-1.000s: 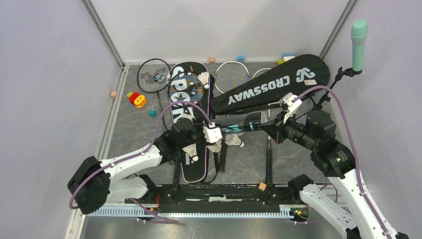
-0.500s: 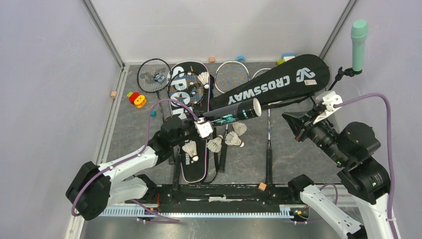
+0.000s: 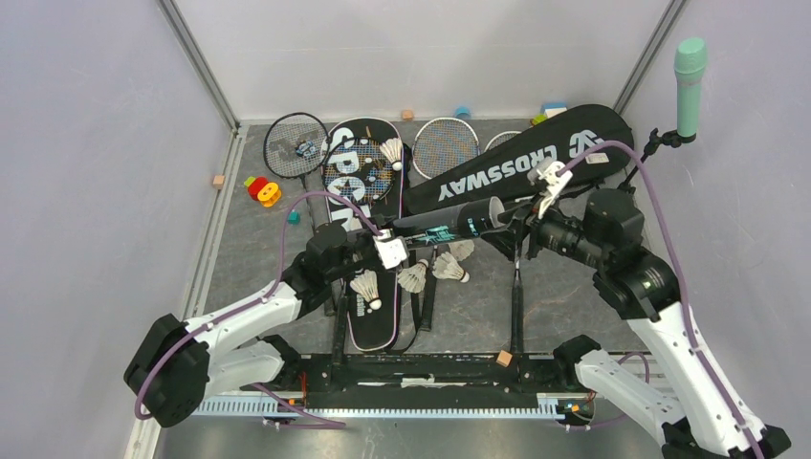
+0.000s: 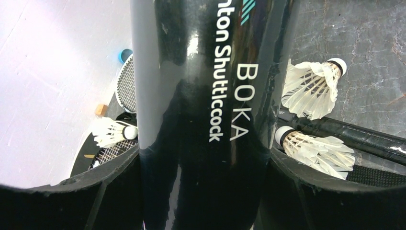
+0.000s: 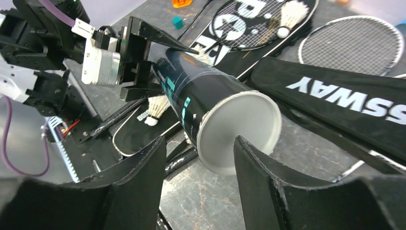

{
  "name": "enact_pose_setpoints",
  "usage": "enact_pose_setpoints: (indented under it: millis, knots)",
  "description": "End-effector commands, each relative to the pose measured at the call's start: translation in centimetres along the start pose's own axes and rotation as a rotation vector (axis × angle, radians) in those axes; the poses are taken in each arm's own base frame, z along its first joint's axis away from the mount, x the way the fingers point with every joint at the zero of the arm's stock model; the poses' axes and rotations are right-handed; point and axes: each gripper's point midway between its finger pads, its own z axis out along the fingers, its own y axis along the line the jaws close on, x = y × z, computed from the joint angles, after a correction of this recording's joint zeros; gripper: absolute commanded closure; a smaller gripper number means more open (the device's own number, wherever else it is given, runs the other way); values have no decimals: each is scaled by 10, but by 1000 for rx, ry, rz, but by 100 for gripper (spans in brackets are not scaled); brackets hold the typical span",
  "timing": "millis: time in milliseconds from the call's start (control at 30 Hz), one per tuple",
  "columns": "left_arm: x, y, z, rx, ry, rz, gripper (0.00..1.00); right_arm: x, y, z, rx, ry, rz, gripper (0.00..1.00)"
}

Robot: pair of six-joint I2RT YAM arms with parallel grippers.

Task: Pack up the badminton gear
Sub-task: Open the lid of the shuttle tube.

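Note:
The long black tube (image 3: 445, 227) is held off the table, my left gripper (image 3: 392, 241) shut round its near end; in the left wrist view the tube (image 4: 206, 96) fills the space between the jaws of the left gripper (image 4: 203, 158). My right gripper (image 3: 507, 229) is open at the tube's white far end (image 5: 239, 127), and the right gripper (image 5: 198, 141) holds nothing. Several shuttlecocks (image 3: 413, 277) lie under the tube. The "SPORT" bag (image 3: 359, 172) and the "CROSSWAY" bag (image 3: 521, 163) lie behind, with rackets (image 3: 295, 145) beside them.
A mint-green microphone (image 3: 690, 72) stands on a black stand at the right wall. Coloured toy blocks (image 3: 263, 189) lie at the left, and an orange block (image 3: 503, 359) sits by the near rail. Walls close off the left, back and right.
My right arm drew back to the right with its jaws shut, then came back to the tube's far end with them open. The left gripper kept hold and tipped the tube's far end up.

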Motion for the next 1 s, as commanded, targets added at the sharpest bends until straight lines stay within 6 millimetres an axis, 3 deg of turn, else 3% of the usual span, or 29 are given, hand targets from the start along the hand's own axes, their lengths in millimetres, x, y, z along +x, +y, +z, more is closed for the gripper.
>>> enact_pose_setpoints:
  millis: [0,133,300,500,633,733,800,967]
  knots:
    - [-29,13,-2,-31,-104,20,80,-13,17,9,-115,-52,9,40]
    - [-32,13,-3,-26,-118,27,80,-4,18,16,-133,-29,48,46]
    - [-29,12,-1,-28,-113,32,81,-11,25,15,-169,-54,56,100]
    - [-20,20,-1,-73,-82,27,82,-31,21,1,-105,-125,56,100]
    - [-11,25,-5,-96,-73,28,82,-55,17,-23,-16,-216,13,100]
    - [-9,26,-7,-97,-67,9,82,-63,23,-38,-18,-236,-28,100]
    - [-10,23,-8,-76,-73,14,83,-67,15,-46,48,-241,-40,100]
    - [-9,24,-11,-94,-95,37,83,-85,16,-72,101,-317,-85,100]
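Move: The white lid, on the raised end of the shuttle tube, sits just off the right hand's open fingers: its middle is about 3 cm ahead, 2 cm left and 1 cm up. The tube's body slopes down behind it, its middle roughly 12 cm left and 1 cm ahead. On the table some 30 cm below lie a shuttlecock, 6 cm ahead and 8 cm left, and the CROSSWAY bag, 25 cm ahead and 8 cm right. From the left hand the lid is about 24 cm right, level fore and aft, 13 cm higher. The right fingertips pinch the lid's near rim: the hand eases some 2 cm left, in towards the tube's end, and its fingers close from a bit over half open to shut. It then draws off up and to the right, slightly back, about 5 cm higher than the grip. The left hand keeps its hold on the tube, rising barely a centimetre. ##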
